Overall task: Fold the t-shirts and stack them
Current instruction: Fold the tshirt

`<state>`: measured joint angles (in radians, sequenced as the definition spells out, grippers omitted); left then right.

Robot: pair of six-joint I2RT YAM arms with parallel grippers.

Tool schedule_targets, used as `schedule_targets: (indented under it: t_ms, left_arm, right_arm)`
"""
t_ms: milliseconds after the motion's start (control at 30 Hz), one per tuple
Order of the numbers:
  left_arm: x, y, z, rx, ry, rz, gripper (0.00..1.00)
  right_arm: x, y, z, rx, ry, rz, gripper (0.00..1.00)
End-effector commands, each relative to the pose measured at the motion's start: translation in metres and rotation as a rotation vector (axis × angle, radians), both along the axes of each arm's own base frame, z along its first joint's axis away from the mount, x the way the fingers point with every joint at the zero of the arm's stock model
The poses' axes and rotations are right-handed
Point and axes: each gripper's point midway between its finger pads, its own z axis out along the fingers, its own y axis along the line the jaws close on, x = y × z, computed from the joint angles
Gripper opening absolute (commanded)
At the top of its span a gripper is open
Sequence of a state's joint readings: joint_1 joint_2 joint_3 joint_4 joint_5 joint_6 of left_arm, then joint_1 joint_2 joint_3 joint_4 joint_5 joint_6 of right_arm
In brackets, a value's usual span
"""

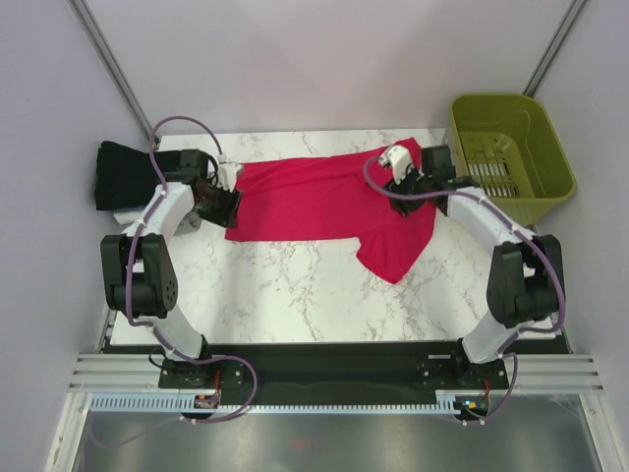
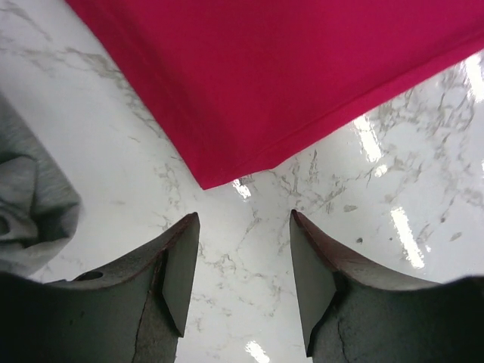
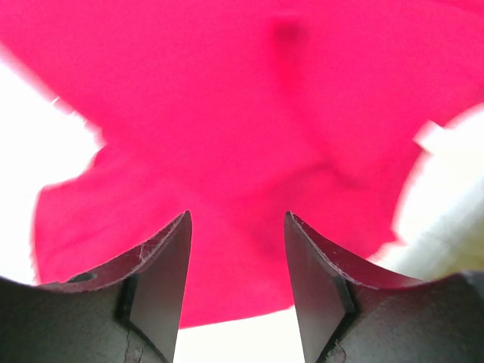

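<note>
A crimson-pink t-shirt (image 1: 314, 197) lies spread across the far half of the marble table, one part hanging toward the front at the right. Its near-left corner (image 2: 249, 83) lies just ahead of my left gripper (image 2: 243, 219), which is open over bare marble with nothing between the fingers. My left gripper (image 1: 227, 204) sits at the shirt's left edge. My right gripper (image 1: 403, 197) hovers over the shirt's right part. In the right wrist view it (image 3: 237, 215) is open above the pink cloth (image 3: 227, 113). A folded black t-shirt (image 1: 123, 175) lies at far left.
An olive-green plastic basket (image 1: 511, 147) stands on the table's back right corner. A grey cloth (image 2: 30, 204) lies bunched left of my left gripper, beside the black shirt. White marble table (image 1: 295, 295) shows in front of the pink shirt.
</note>
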<state>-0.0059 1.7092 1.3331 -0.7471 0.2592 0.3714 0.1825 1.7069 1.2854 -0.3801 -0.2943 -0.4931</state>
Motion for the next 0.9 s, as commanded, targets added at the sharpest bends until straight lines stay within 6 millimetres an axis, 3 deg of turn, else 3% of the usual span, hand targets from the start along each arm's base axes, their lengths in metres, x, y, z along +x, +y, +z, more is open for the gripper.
schedule_targets:
  t_ms: [0, 33, 100, 200, 500, 733, 867]
  left_arm:
    - [0.023, -0.002, -0.007, 0.082, -0.167, -0.229, 0.58]
    - [0.025, -0.001, -0.013, 0.098, -0.175, -0.249, 0.58]
    - [0.025, 0.002, -0.024, 0.118, -0.164, -0.257, 0.57]
    - [0.031, 0.004, -0.030, 0.133, -0.173, -0.263, 0.56]
    - [0.044, 0.006, -0.034, 0.143, -0.175, -0.258, 0.56]
    - [0.050, 0.010, -0.038, 0.156, -0.152, -0.217, 0.56]
    - [0.052, 0.012, -0.040, 0.162, -0.149, -0.211, 0.56]
  right_arm:
    - [-0.057, 0.023, -0.039, -0.099, 0.003, 0.293, 0.60]
    - [-0.068, 0.030, -0.032, -0.114, -0.031, 0.342, 0.60]
    - [-0.091, 0.031, -0.047, -0.158, -0.024, 0.416, 0.60]
    - [-0.108, 0.031, -0.043, -0.192, -0.050, 0.478, 0.60]
    - [-0.170, 0.028, -0.047, -0.273, -0.001, 0.686, 0.60]
    - [-0.199, 0.039, -0.057, -0.273, 0.073, 0.770, 0.61]
    - [-0.198, 0.038, -0.066, -0.281, 0.106, 0.756, 0.62]
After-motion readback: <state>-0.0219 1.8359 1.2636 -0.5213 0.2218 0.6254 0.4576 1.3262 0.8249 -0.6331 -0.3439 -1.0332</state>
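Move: The T-shirt's right sleeve end lies about 17 cm back and 7 cm left of the right hand, roughly 10 cm below it; the green bin is some 30 cm to the right and 10 cm farther out. For the left hand, the shirt's near left corner is only about 2 cm ahead, level sideways and 8 cm down, with the clothes stack some 23 cm to the left and 16 cm ahead. Right hand sweeps back and down about 20 cm, turning counter-clockwise, towards the sleeve; left sinks towards the corner. ##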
